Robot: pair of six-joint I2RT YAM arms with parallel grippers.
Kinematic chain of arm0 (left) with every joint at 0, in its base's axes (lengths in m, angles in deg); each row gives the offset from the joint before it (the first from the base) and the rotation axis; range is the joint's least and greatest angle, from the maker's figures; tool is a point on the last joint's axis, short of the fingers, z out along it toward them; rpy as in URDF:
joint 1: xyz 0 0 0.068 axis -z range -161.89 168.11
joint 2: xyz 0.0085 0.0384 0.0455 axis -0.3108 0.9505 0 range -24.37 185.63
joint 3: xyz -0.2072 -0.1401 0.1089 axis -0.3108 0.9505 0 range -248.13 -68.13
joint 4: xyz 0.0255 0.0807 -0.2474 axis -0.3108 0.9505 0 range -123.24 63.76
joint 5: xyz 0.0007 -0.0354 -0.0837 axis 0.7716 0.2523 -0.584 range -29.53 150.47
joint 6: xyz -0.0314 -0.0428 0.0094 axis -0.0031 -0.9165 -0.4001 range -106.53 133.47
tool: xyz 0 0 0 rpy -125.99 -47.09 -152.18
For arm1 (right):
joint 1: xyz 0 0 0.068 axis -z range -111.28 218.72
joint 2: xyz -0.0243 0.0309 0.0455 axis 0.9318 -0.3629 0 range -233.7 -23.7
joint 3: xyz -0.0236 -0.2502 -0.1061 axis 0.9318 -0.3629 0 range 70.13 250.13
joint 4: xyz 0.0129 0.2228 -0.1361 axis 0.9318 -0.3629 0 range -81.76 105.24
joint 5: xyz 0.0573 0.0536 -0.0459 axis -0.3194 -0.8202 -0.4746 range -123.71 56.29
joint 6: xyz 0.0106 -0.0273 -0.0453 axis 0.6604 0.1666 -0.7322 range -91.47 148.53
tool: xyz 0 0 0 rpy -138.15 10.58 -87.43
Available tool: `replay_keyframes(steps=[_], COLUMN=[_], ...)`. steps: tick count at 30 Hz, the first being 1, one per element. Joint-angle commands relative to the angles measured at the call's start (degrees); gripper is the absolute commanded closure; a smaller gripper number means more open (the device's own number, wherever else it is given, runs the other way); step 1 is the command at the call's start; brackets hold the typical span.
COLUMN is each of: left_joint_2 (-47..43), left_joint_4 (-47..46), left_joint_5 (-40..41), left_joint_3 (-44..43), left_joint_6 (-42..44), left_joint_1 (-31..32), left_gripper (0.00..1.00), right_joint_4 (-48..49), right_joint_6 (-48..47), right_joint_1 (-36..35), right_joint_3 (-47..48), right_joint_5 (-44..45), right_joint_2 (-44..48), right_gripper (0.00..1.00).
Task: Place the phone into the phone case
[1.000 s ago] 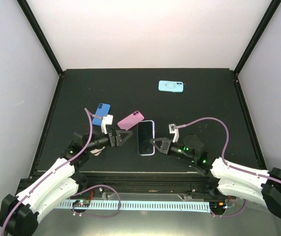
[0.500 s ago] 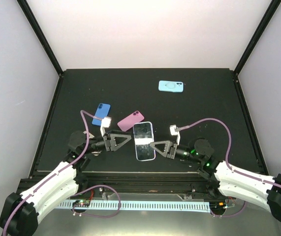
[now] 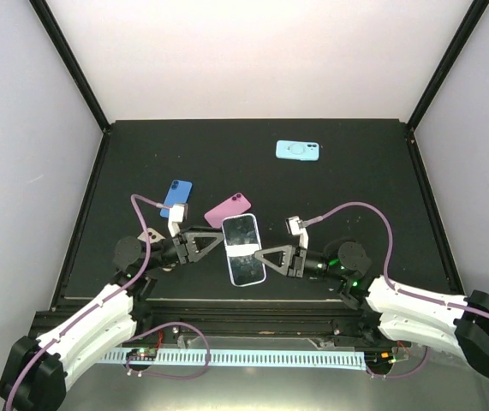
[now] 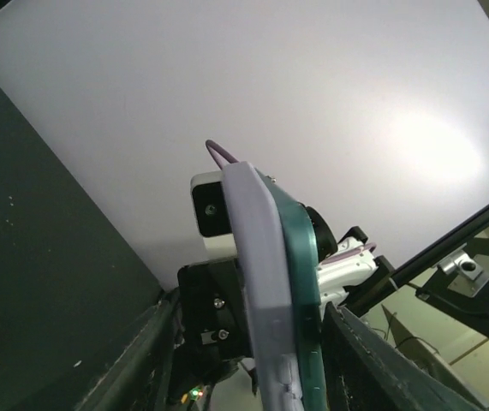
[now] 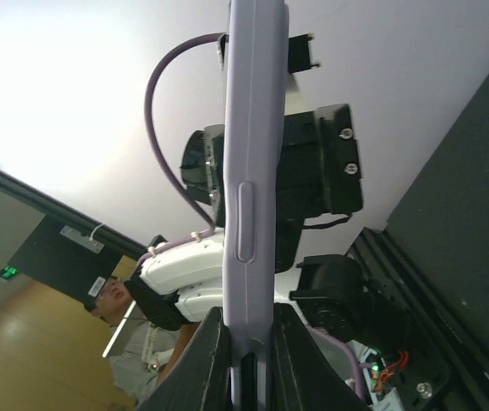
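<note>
The phone (image 3: 246, 265) hangs above the near table, screen up, inside a lavender phone case (image 3: 240, 219). My right gripper (image 3: 264, 256) is shut on its right edge; in the right wrist view the fingers (image 5: 211, 360) pinch the phone case (image 5: 255, 171) edge-on. My left gripper (image 3: 220, 239) stands open around the left edge. In the left wrist view the phone case (image 4: 257, 282) and the teal side of the phone (image 4: 301, 274) lie between the jaws of my left gripper (image 4: 253, 372). The right finger sits beside the phone; the left finger stands apart.
A blue phone (image 3: 175, 195) and a pink one (image 3: 229, 208) lie on the black table (image 3: 355, 180) just behind the left gripper. A light blue case (image 3: 298, 151) lies at the far right. White walls enclose the table.
Both arms have carried the phone leftward and toward the near edge. The left gripper's jaws have narrowed around its left side. The right gripper has kept its hold.
</note>
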Motion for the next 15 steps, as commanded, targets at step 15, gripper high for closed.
replay_keyframes(steps=[15], left_joint_2=[-2.1], left_joint_4=[-1.4], left_joint_5=[2.3], left_joint_3=[0.3], left_joint_6=[-1.6], left_joint_1=[-0.4], left_gripper=[0.77], right_joint_4=[10.0], right_joint_6=[0.8], right_joint_1=[-2.3], right_joint_3=[3.9], right_joint_5=[-1.1], right_joint_2=[-5.0], right_gripper=[0.92])
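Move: The phone case, with the phone laid in it, is in the air and still pinched by the right hand: its middle lies about 3 cm to the left of that hand and 1 cm ahead, level with it. From the left hand it is some 5 cm to the right and 3 cm back, at about the same height. Down on the table, roughly 20 cm below the left hand, a pink phone lies about 20 cm ahead and 1 cm to the left, a blue phone 23 cm ahead and 17 cm to the left. Phone and case together are carried by the right hand, which keeps its pinch on their right edge, about 1.5 cm leftward, deeper between the left hand's fingers. The left hand, its fingers already either side of their left edge, eases up by less than 1 cm and closes from about half open to a quarter, one finger at the case's back and the other at the phone's face. ##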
